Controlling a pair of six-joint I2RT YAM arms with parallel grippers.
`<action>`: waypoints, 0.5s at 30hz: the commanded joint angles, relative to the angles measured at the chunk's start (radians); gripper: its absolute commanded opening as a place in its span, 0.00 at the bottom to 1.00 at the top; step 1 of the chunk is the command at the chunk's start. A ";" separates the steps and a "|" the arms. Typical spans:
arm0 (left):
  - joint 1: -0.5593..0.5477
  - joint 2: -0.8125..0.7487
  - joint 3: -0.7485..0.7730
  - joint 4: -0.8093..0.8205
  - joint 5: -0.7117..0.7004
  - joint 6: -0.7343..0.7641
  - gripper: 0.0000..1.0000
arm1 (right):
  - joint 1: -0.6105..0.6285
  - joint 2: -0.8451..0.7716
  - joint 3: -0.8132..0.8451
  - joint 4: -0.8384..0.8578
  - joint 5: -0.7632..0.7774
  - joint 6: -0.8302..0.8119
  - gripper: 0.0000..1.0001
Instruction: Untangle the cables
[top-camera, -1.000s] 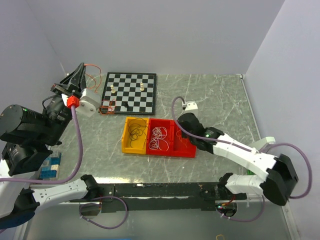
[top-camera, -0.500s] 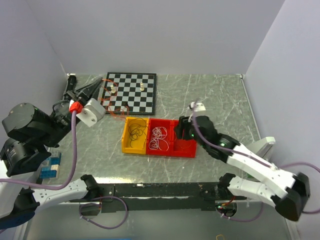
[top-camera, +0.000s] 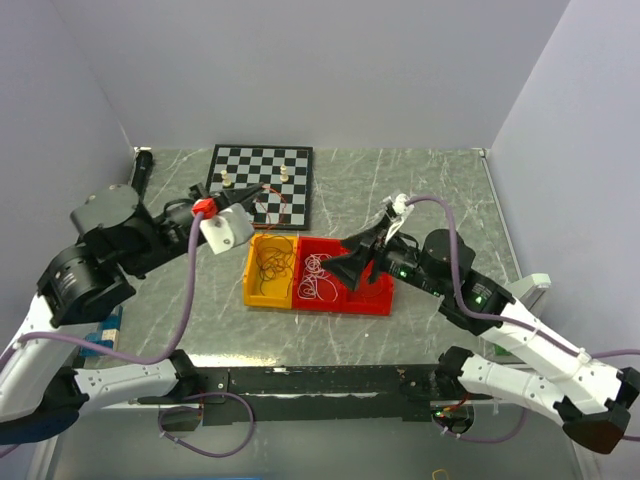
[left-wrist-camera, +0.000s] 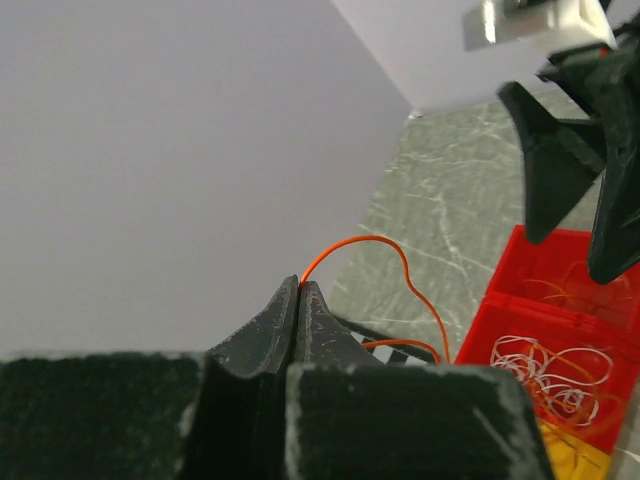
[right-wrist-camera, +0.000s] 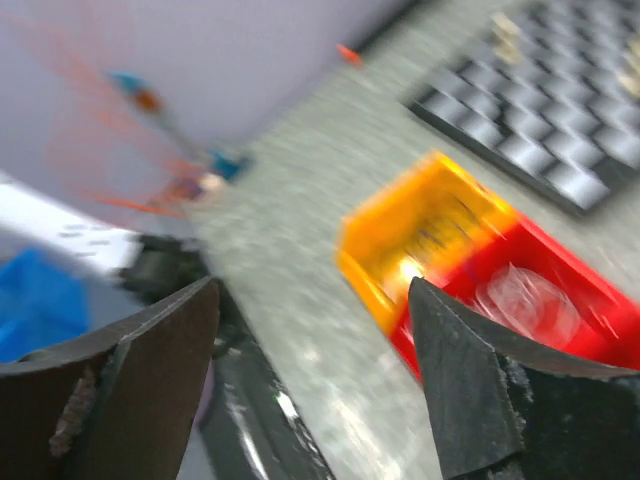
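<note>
My left gripper (top-camera: 243, 203) is shut on a thin orange-red cable (top-camera: 283, 199), whose loop hangs in the air over the near edge of the chessboard. In the left wrist view the fingertips (left-wrist-camera: 299, 287) pinch that orange-red cable (left-wrist-camera: 400, 262), which trails down toward the red bin (left-wrist-camera: 560, 300). White cables (top-camera: 318, 275) lie coiled in the red bin (top-camera: 372, 299), and black cables (top-camera: 272, 262) in the yellow bin (top-camera: 254, 290). My right gripper (top-camera: 352, 272) hovers open above the red bin, nothing between its fingers (right-wrist-camera: 160, 350).
A chessboard (top-camera: 262, 190) with a few pale pieces (top-camera: 228, 180) lies behind the bins. A blue block (top-camera: 104, 332) sits at the left table edge. The right wrist view is blurred; it shows the yellow bin (right-wrist-camera: 430, 225) and red bin (right-wrist-camera: 560, 265).
My left arm swung right from the far left corner, carrying the orange-red cable to beside the bins. My right gripper opened and swung over the red bin.
</note>
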 joint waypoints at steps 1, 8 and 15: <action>0.003 0.021 0.024 0.008 0.071 -0.044 0.01 | 0.073 0.062 0.137 0.136 -0.112 -0.063 0.85; 0.002 0.027 0.023 0.003 0.073 -0.042 0.01 | 0.216 0.245 0.272 0.193 -0.008 -0.181 0.88; 0.000 0.019 0.029 0.012 0.079 -0.056 0.01 | 0.229 0.376 0.336 0.194 0.066 -0.190 0.83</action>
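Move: Hanging from the left hand's shut fingers, the loose strands of the orange cable lie about 12 cm left of the right hand, level fore and aft and some 7 cm higher. The middle red compartment is about 8 cm ahead, 3 cm left and 30 cm below the right hand; the yellow bin stands 12 cm left of that compartment. From the left hand the strands hang about 9 cm down, 2 cm to the right, level fore and aft. Sweeping left some 10 cm towards the hanging orange cable, the open right hand first rises about 7 cm and backs off slightly, then sinks and comes forward about 2 cm, turning counter-clockwise and tipping its fingers up by 10 to 15 degrees. The left hand keeps its pinch on the cable and eases 1.5 cm right and a little down before standing still. ##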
